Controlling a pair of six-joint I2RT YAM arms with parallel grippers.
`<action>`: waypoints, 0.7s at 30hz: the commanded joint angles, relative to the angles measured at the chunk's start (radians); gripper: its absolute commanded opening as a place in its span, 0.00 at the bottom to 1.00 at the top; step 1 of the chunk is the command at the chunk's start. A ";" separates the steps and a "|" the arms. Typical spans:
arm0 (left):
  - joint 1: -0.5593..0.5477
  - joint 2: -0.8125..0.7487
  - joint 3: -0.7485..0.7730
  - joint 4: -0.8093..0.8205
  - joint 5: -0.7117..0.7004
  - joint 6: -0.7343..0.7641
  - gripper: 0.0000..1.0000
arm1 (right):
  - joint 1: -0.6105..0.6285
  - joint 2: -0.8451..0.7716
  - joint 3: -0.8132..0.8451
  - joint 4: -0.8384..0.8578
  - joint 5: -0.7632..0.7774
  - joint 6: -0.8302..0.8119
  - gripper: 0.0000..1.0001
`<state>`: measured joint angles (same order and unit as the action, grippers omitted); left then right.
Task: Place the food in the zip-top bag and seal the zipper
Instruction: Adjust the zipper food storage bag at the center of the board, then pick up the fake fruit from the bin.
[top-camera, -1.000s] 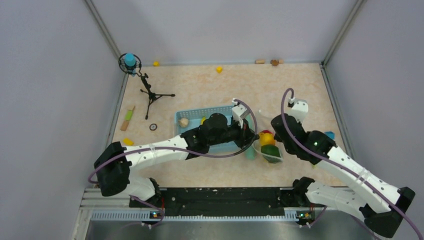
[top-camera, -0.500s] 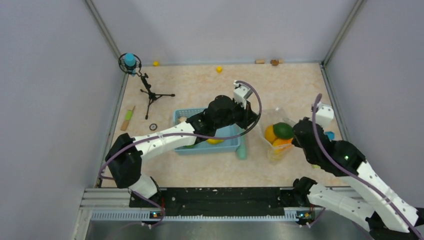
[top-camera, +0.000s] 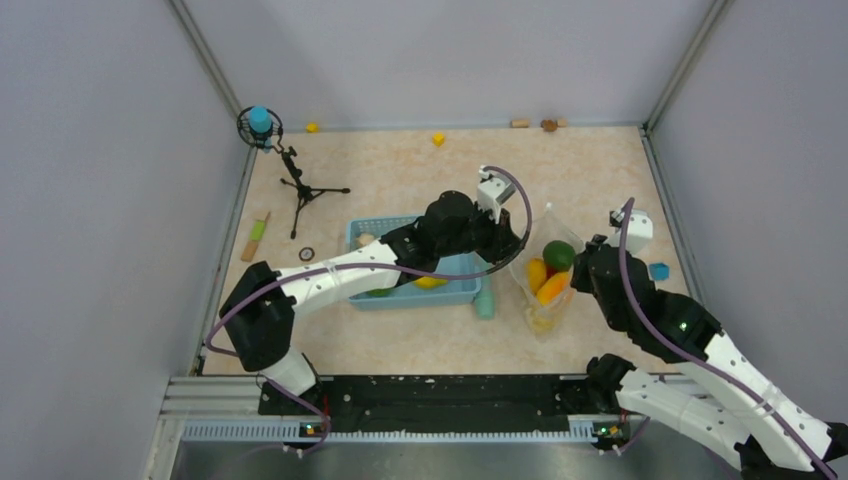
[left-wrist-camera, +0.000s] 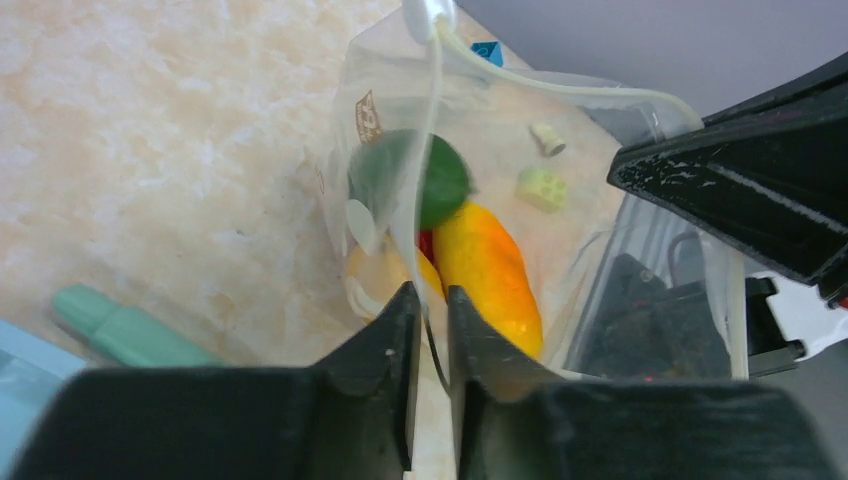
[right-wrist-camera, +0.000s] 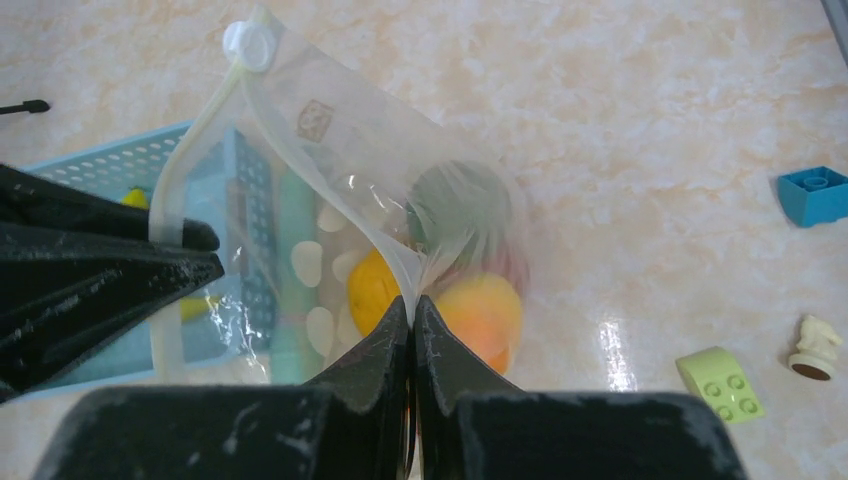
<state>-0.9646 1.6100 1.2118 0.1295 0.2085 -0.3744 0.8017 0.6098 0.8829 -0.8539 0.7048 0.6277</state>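
The clear zip-top bag (top-camera: 545, 290) hangs between my two grippers with its mouth up. Inside lie a dark green fruit (top-camera: 559, 255), an orange one (top-camera: 552, 287) and a yellow one (top-camera: 536, 272); a bit of red shows in the left wrist view. My left gripper (top-camera: 520, 245) is starting to open at the bag's left rim (left-wrist-camera: 432, 100). My right gripper (top-camera: 582, 262) is shut on the right rim. In the right wrist view the zipper strip (right-wrist-camera: 195, 150) runs up to a white slider (right-wrist-camera: 243, 42), and my right gripper (right-wrist-camera: 411, 305) pinches the film above the fruit (right-wrist-camera: 480, 310).
The light-blue basket (top-camera: 400, 222) stands left of the bag, with a yellow and a green piece in it. A teal stick (top-camera: 485, 302) lies beside the basket. A blue block (top-camera: 658, 270), a light green block (right-wrist-camera: 722, 382) and a small white piece (right-wrist-camera: 815, 345) lie to the right. A tripod (top-camera: 300, 190) stands at the back left.
Both grippers have kept the bag just to the right of the basket. The right arm swung out right, then came in a little. The food has shifted inside.
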 joint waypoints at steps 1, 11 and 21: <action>0.000 -0.024 0.019 0.026 0.039 0.012 0.43 | -0.003 -0.016 -0.019 0.115 -0.019 -0.020 0.02; 0.000 -0.245 -0.161 -0.035 -0.267 0.026 0.82 | -0.003 -0.021 -0.042 0.109 -0.001 -0.016 0.02; 0.068 -0.406 -0.345 -0.158 -0.693 -0.150 0.88 | -0.003 -0.008 -0.045 0.109 0.003 -0.017 0.02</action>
<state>-0.9424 1.2381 0.9287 0.0292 -0.2966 -0.4221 0.8017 0.6033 0.8375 -0.7811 0.6922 0.6201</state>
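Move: The left fingers are at the zip-top bag's left rim; the banana in the basket lies about 19 cm to their left, 4 cm back and 16 cm below. Beyond it the garlic is some 33 cm left and 3 cm ahead, while the green tube is 4 cm left, 4 cm back, both 17 cm down. The right hand grips the opposite rim, the bag's middle about 6 cm left, 4 cm ahead and 9 cm below. Left fingers release the bag's rim, then swing about 13 cm left towards the banana, turning 30 degrees counter-clockwise. ##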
